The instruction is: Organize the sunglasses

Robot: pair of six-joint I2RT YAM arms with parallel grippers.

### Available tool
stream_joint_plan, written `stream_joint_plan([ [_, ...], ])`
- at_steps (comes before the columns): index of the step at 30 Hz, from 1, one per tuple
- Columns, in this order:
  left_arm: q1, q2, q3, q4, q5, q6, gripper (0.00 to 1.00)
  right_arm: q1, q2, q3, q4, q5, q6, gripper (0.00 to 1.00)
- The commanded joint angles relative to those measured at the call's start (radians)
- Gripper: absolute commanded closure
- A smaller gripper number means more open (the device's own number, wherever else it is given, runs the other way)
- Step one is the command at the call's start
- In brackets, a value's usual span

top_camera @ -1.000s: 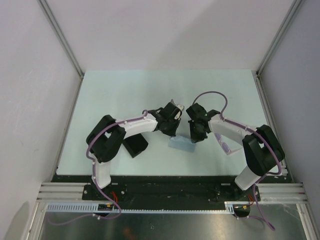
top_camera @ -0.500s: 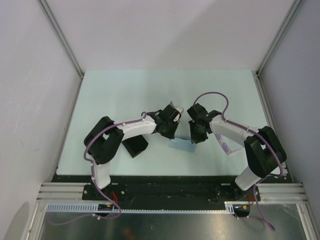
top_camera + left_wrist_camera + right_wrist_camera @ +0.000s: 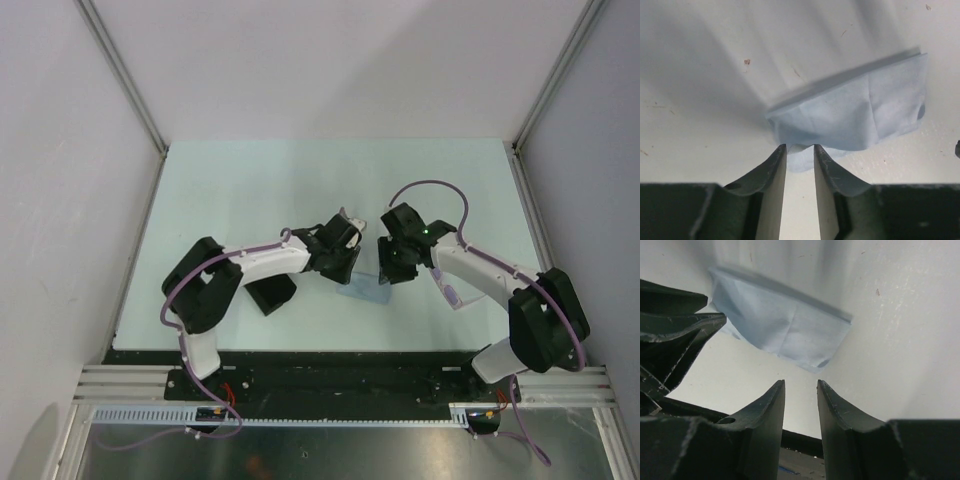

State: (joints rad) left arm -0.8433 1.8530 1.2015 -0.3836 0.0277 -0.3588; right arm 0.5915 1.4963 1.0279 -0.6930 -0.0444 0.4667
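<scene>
The sunglasses (image 3: 449,292), pale-framed with purple lenses, lie on the table to the right, partly under my right forearm. A pale blue folded cloth (image 3: 365,289) lies between the two grippers. My left gripper (image 3: 800,147) is open, and a corner of the cloth (image 3: 855,112) lies loose between its fingertips. My right gripper (image 3: 801,384) is open and empty, just short of the cloth (image 3: 785,325). From above, the left gripper (image 3: 349,272) and right gripper (image 3: 389,274) flank the cloth's far edge.
A black oblong case (image 3: 270,292) lies on the table under my left forearm. The dark fingers (image 3: 675,325) of the left gripper show at the left of the right wrist view. The table's front edge (image 3: 330,350) runs well in front of the cloth.
Both grippers' jaws have widened from shut. The cloth has come free and now rests on the table. The right arm has risen slightly.
</scene>
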Motion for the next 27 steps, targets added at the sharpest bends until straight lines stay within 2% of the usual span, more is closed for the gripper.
stream_joint_plan([
  [1,-0.01,-0.078,-0.023,0.012,-0.023,-0.02,0.63,-0.024,-0.039,-0.002,-0.016,-0.011,0.009,0.62],
  [9,-0.01,-0.135,-0.066,0.011,-0.026,-0.034,0.56,-0.029,-0.028,-0.002,0.004,0.006,0.026,0.62],
  [12,-0.01,-0.202,-0.095,0.008,-0.08,-0.042,0.54,-0.027,-0.039,-0.002,0.015,0.023,0.036,0.61],
  [18,0.019,-0.463,-0.206,-0.03,-0.195,-0.072,0.46,0.02,-0.053,-0.005,0.059,0.044,0.033,0.59],
  [21,0.088,-0.593,-0.281,-0.086,-0.251,-0.133,0.43,0.056,-0.041,-0.006,0.084,0.077,0.035,0.59],
  [25,0.185,-0.753,-0.376,-0.161,-0.33,-0.232,0.43,0.083,-0.005,-0.006,0.112,0.087,0.049,0.6],
  [26,0.222,-0.777,-0.39,-0.179,-0.344,-0.249,0.46,0.088,0.005,-0.008,0.121,0.086,0.052,0.6],
  [27,0.24,-0.826,-0.416,-0.216,-0.356,-0.279,0.53,0.09,0.012,-0.006,0.127,0.087,0.058,0.6],
])
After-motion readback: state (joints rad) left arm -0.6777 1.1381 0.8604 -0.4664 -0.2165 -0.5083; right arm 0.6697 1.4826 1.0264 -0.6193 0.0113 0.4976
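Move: At the folded blue cloth's near-left part, the left hand has the cloth's middle some 4 cm to its right and 1 cm ahead. The open black case lies about 18 cm to its left and 1 cm back, all near fingertip height; the sunglasses lie roughly 26 cm to its right and 1 cm ahead. From the right hand, the cloth's middle is about 4 cm left, 2 cm ahead and 4 cm below. Leaving the cloth, the left hand spreads its already parted fingers wider and eases back and up about a centimetre, then swings fast leftward and up towards the black case, some 14 cm left and 12 cm up in all, turning about 25 degrees counter-clockwise. The right hand stays raised with fingers partly open and late on drifts some 2 cm left over the cloth. ##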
